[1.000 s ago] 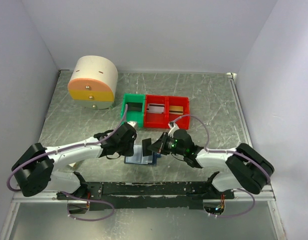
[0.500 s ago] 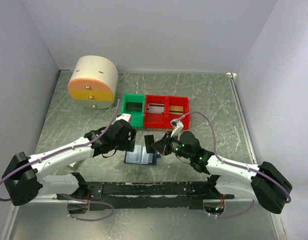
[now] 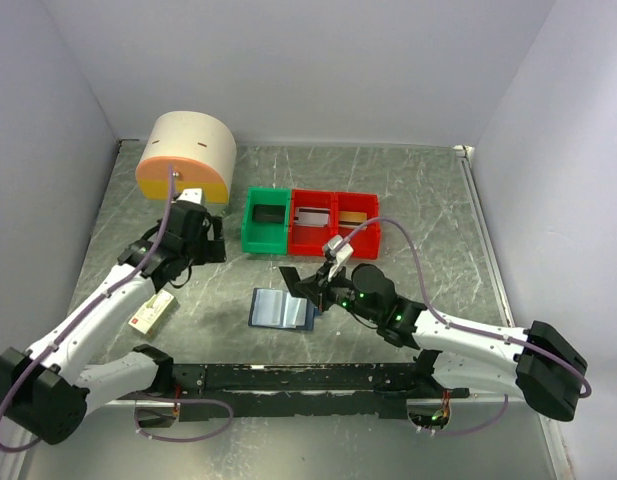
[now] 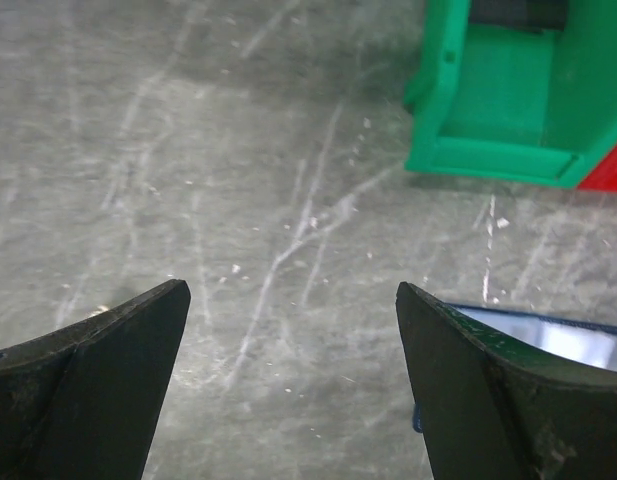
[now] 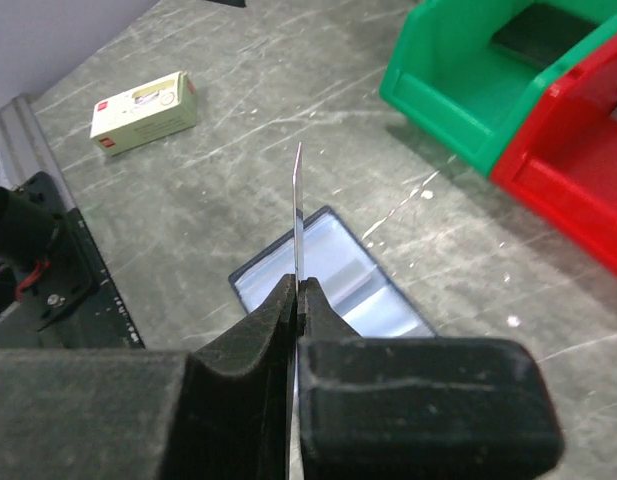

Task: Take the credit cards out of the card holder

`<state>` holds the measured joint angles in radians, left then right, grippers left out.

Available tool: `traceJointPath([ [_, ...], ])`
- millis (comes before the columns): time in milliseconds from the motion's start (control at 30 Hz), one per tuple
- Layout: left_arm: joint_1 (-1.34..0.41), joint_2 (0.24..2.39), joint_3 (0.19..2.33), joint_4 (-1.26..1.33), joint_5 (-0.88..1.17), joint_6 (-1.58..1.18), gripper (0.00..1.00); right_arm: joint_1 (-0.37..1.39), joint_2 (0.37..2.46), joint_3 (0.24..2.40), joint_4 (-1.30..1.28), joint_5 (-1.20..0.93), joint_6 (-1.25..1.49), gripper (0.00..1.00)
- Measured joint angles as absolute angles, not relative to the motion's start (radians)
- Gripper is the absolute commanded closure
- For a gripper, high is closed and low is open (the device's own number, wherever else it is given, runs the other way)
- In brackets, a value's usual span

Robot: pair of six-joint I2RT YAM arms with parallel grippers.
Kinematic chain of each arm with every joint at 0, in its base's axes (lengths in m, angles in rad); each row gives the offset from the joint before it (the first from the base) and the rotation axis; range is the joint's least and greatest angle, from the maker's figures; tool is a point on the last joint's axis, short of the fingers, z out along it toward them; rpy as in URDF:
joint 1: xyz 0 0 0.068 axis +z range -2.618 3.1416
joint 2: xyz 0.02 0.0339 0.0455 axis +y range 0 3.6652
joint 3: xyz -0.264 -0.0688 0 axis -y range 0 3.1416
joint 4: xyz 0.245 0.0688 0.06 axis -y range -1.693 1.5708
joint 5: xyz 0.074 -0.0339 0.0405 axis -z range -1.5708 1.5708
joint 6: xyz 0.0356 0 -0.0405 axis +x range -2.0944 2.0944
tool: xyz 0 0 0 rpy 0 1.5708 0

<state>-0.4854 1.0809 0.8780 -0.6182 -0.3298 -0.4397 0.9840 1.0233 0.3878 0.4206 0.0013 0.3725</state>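
Observation:
The card holder (image 3: 281,309) lies open on the table, pale blue-grey lining up, with nothing touching it. Just beyond its right side, my right gripper (image 3: 310,288) is shut on a credit card (image 3: 292,279) and holds it clear of the holder. In the right wrist view this card (image 5: 298,200) stands edge-on, rising from the shut gripper (image 5: 297,285) above the holder (image 5: 353,275). My left gripper (image 3: 210,247) is off to the left of the holder, open and empty. Its wrist view shows the gripper (image 4: 288,295) over bare table, with the holder's lining (image 4: 548,335) at the right.
A green bin (image 3: 266,220) and a red double bin (image 3: 335,222) stand behind the holder; the red bin holds a pale card (image 3: 310,215) and a gold card (image 3: 352,217). A cream box with a red label (image 3: 153,312) lies front left. A round drawer unit (image 3: 186,160) stands back left.
My left gripper opened, let go of the holder and drew back to the left. My right gripper rose slightly with the card pinched in it.

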Motion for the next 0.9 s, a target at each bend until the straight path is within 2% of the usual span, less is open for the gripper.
traceJointPath([
  [333, -0.429, 0.929, 0.822, -0.608, -0.359, -0.405, 0.00, 0.987, 1.084, 0.517, 0.363, 0.111, 0.084, 1.00],
  [900, -0.428, 0.860, 0.822, -0.611, -0.450, -0.404, 0.00, 0.988, 1.450, 0.892, 0.237, 0.284, -0.204, 1.00],
])
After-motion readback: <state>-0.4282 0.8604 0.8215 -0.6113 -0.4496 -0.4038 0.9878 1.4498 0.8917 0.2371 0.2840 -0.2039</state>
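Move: The green bin is about 23 cm ahead of my right hand, some 10 cm to its left and 11 cm lower; my right hand already grips a dark card, clear of the holder. The red bin's middle is equally far ahead but about 8 cm to the right. The open card holder lies some 14 cm below, 5 cm left and 1 cm back. From my left hand the green bin is roughly 14 cm ahead and 11 cm right. Keeping the dark card pinched in my shut right fingers, I carry it forward about 11 cm, drifting some 4 cm left and 3 cm up, away from the holder towards the green bin. As it goes, the wrist turns some 35 degrees, so the fingers swing more forward and dip. My empty left hand, still wide open, backs off left and up about 5 cm and tips up slightly. ##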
